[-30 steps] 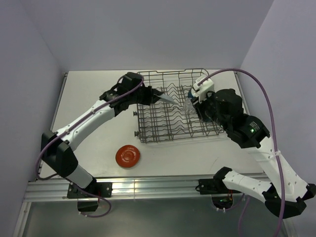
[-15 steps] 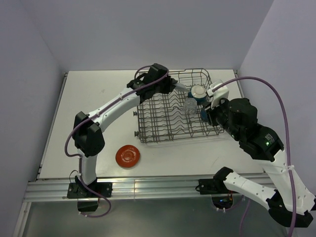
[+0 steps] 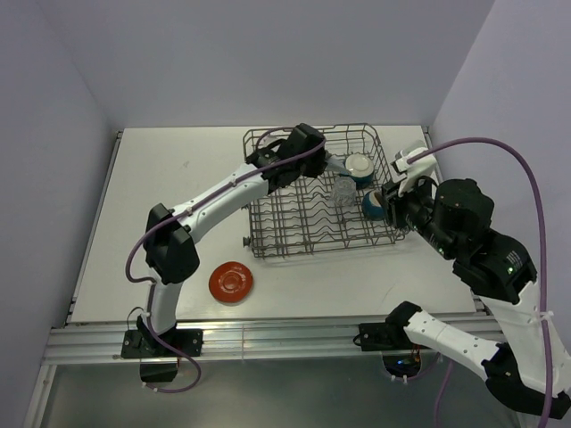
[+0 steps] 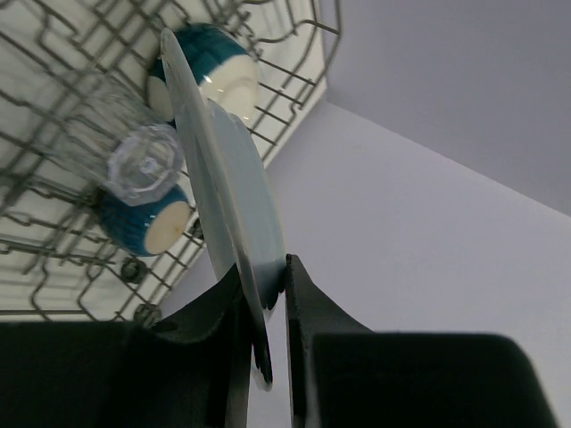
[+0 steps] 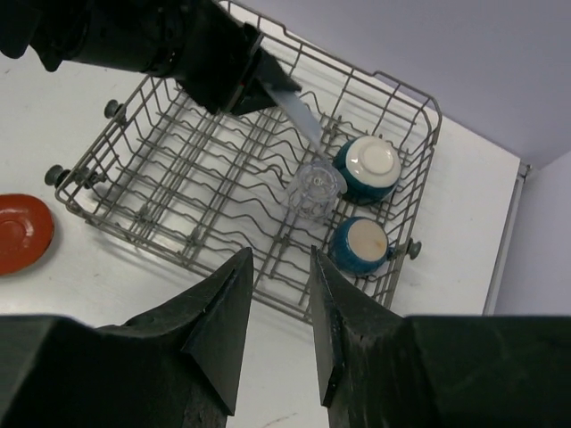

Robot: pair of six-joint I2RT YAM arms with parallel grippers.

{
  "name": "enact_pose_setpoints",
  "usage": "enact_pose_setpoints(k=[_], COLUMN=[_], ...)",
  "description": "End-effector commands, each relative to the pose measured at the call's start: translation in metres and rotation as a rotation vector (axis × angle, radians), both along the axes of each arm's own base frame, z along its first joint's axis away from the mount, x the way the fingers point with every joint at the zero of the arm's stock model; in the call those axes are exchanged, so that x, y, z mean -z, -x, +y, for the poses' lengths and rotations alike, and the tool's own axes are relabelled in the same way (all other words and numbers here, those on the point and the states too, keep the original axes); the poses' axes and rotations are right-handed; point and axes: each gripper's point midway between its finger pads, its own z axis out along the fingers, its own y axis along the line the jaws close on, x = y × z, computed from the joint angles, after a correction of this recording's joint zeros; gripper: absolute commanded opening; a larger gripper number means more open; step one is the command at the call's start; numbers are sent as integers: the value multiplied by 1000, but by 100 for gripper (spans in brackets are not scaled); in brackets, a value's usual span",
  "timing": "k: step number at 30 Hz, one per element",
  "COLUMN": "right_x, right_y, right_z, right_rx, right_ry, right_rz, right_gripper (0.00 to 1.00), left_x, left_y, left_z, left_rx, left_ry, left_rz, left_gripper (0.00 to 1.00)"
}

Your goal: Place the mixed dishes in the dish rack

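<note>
The dish rack stands at the back middle of the table. My left gripper is shut on the pale blue-grey plate, holding it on edge over the rack's far right part, its rim close to the cream bowl. The clear tumbler and the dark blue mug sit in the rack's right end. The red-orange plate lies on the table in front of the rack. My right gripper is open and empty, above the rack's near right edge.
The rack has small wheels on its sides and rows of upright tines. The purple side wall rises close to the right of the rack. The table's raised front rail runs by the arm bases.
My left arm has swung right across the rack with the plate, toward the bowl. My right arm has drawn back to the right, uncovering the bowl and the mug.
</note>
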Motion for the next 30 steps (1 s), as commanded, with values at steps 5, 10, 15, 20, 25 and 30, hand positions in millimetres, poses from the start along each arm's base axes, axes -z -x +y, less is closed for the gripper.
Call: enact_pose_setpoints(k=[5, 10, 15, 20, 25, 30], right_x=[20, 45, 49, 46, 41, 50], right_y=[-44, -54, -64, -79, -93, -108], right_z=[43, 82, 99, 109, 111, 122], right_rx=[-128, -320, -394, -406, -393, -411], right_ry=[107, 152, 200, 231, 276, 310], right_rz=[-94, -107, -127, -166, -228, -221], right_gripper=[38, 43, 43, 40, 38, 34], left_x=[-84, -89, -85, -89, -85, -87], left_y=[3, 12, 27, 38, 45, 53], left_z=[59, 74, 79, 91, 94, 95], left_rx=[-375, -349, -330, -331, -312, -295], left_ry=[647, 613, 614, 606, 577, 573], left_rz=[314, 348, 379, 370, 377, 379], left_gripper=[0, 0, 0, 0, 0, 0])
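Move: Above the middle of the rack, the left hand already holds the plate by its edge; open tines lie about 20 cm below, some 2 cm back and 4 cm left. The glass is roughly 5 cm ahead, 8 right and 19 down, and the far mug about 12 ahead, 13 right and 19 down. From the empty right hand, the plate's middle lies about 22 cm ahead, 6 left and 15 down; the near mug about 20 ahead, 1 right and 30 down. Closing in on the held plate, the right hand goes left about 11 cm, forward 9 and down 8, swinging some 25 degrees counter-clockwise and rolling left side down, its fingers part-open. The left keeps its grip and carries the plate left about 8 cm and back 6, away from the glass and mugs, dipping, then rising, then easing down as the wrist tips down slightly. ##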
